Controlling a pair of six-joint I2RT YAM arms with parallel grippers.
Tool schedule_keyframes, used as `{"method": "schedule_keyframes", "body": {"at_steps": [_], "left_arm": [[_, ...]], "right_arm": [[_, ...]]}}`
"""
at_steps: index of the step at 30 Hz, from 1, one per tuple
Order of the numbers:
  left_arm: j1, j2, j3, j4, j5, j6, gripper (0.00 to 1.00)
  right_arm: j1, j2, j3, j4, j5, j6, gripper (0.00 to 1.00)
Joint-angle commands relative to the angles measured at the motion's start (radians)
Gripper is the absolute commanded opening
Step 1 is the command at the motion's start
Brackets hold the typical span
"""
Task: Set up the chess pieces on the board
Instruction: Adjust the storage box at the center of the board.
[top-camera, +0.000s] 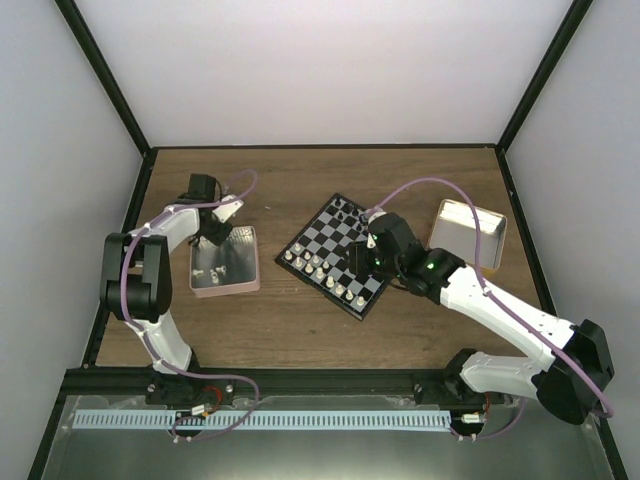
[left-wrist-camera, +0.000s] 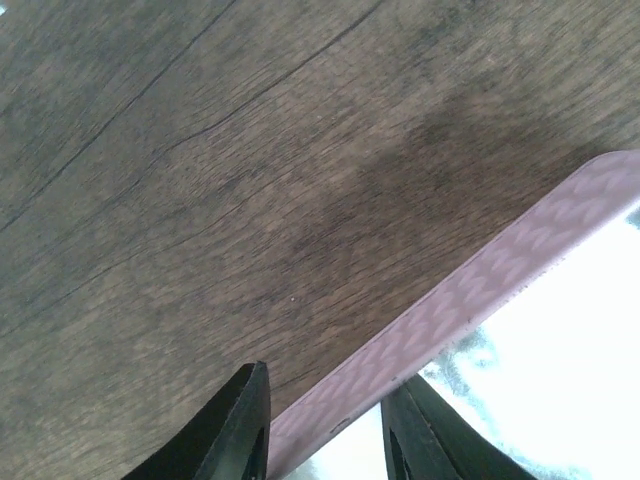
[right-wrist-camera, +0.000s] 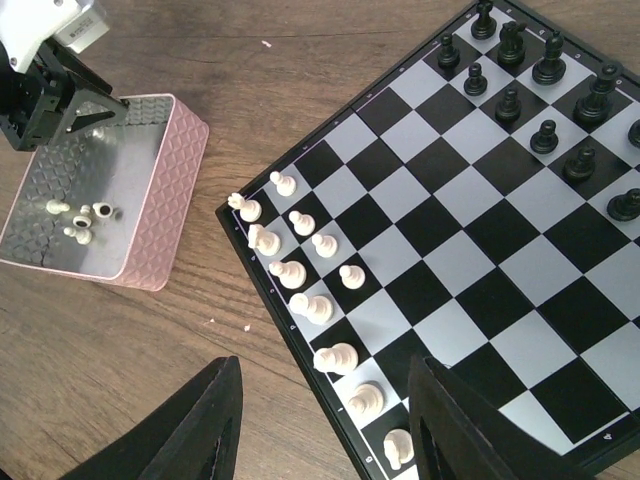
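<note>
The board (top-camera: 335, 246) (right-wrist-camera: 470, 250) lies at mid-table, turned like a diamond. Cream-white chess pieces (right-wrist-camera: 300, 272) (top-camera: 315, 265) line its near-left edge in two rows, and black pieces (right-wrist-camera: 545, 135) (top-camera: 347, 212) stand along the far side. A few white pieces (right-wrist-camera: 80, 222) lie loose in the pink tray (right-wrist-camera: 165, 200) (top-camera: 226, 286) (left-wrist-camera: 480, 290). My left gripper (left-wrist-camera: 328, 378) (top-camera: 213, 235) (right-wrist-camera: 75, 112) hangs over the tray's far rim, its fingers apart on either side of the rim and holding nothing. My right gripper (right-wrist-camera: 328, 365) (top-camera: 358, 258) hovers open over the middle of the board, empty.
A tan box with a silvery inside (top-camera: 470, 230) stands right of the board. Bare wooden tabletop (left-wrist-camera: 200, 200) surrounds the tray and board. Black frame posts and pale walls enclose the table on three sides.
</note>
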Motion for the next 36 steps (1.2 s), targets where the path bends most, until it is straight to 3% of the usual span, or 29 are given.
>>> {"method": "schedule_keyframes", "body": {"at_steps": [1,12,16,21,36], "left_arm": [[0.007,0.016,0.03,-0.005,0.01,-0.029,0.29],[0.005,-0.033,0.009,0.009,-0.078,-0.072,0.18],[0.005,-0.064,-0.015,0.019,-0.108,-0.098,0.05],[0.005,-0.084,-0.039,0.016,-0.142,-0.16,0.04],[0.014,-0.005,-0.026,-0.166,-0.21,-0.674,0.04]], "right_arm": [[-0.006,-0.023,-0.005,0.013,0.024,0.012,0.47],[-0.006,-0.044,-0.005,0.018,0.017,-0.012,0.47],[-0.005,-0.061,-0.006,0.02,0.016,-0.03,0.47],[-0.005,-0.073,-0.009,0.021,0.004,-0.036,0.47],[-0.005,-0.083,-0.021,0.033,-0.02,-0.03,0.47]]}}
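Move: The left hand stands astride the storage box's far rim; the middle of the box lies about 7 cm back, some 1 cm to the right and 3 cm lower. The few white pieces inside are roughly 10 cm back, 2 cm left and 4 cm below, while the chessboard's middle is about 34 cm right and 6 cm back, 4 cm below. From the right hand, the box's middle is some 36 cm left, 7 cm ahead and 17 cm below. Leftward about 3.5 cm, rising slightly and then easing back some 2 cm, the left hand goes from the box's far rim to its left rim. It turns about 30 degrees counter-clockwise as its fingers close nearly shut, ending as if pinching that rim. The right hand, fingers still apart, lifts about 1.5 cm near the board. ##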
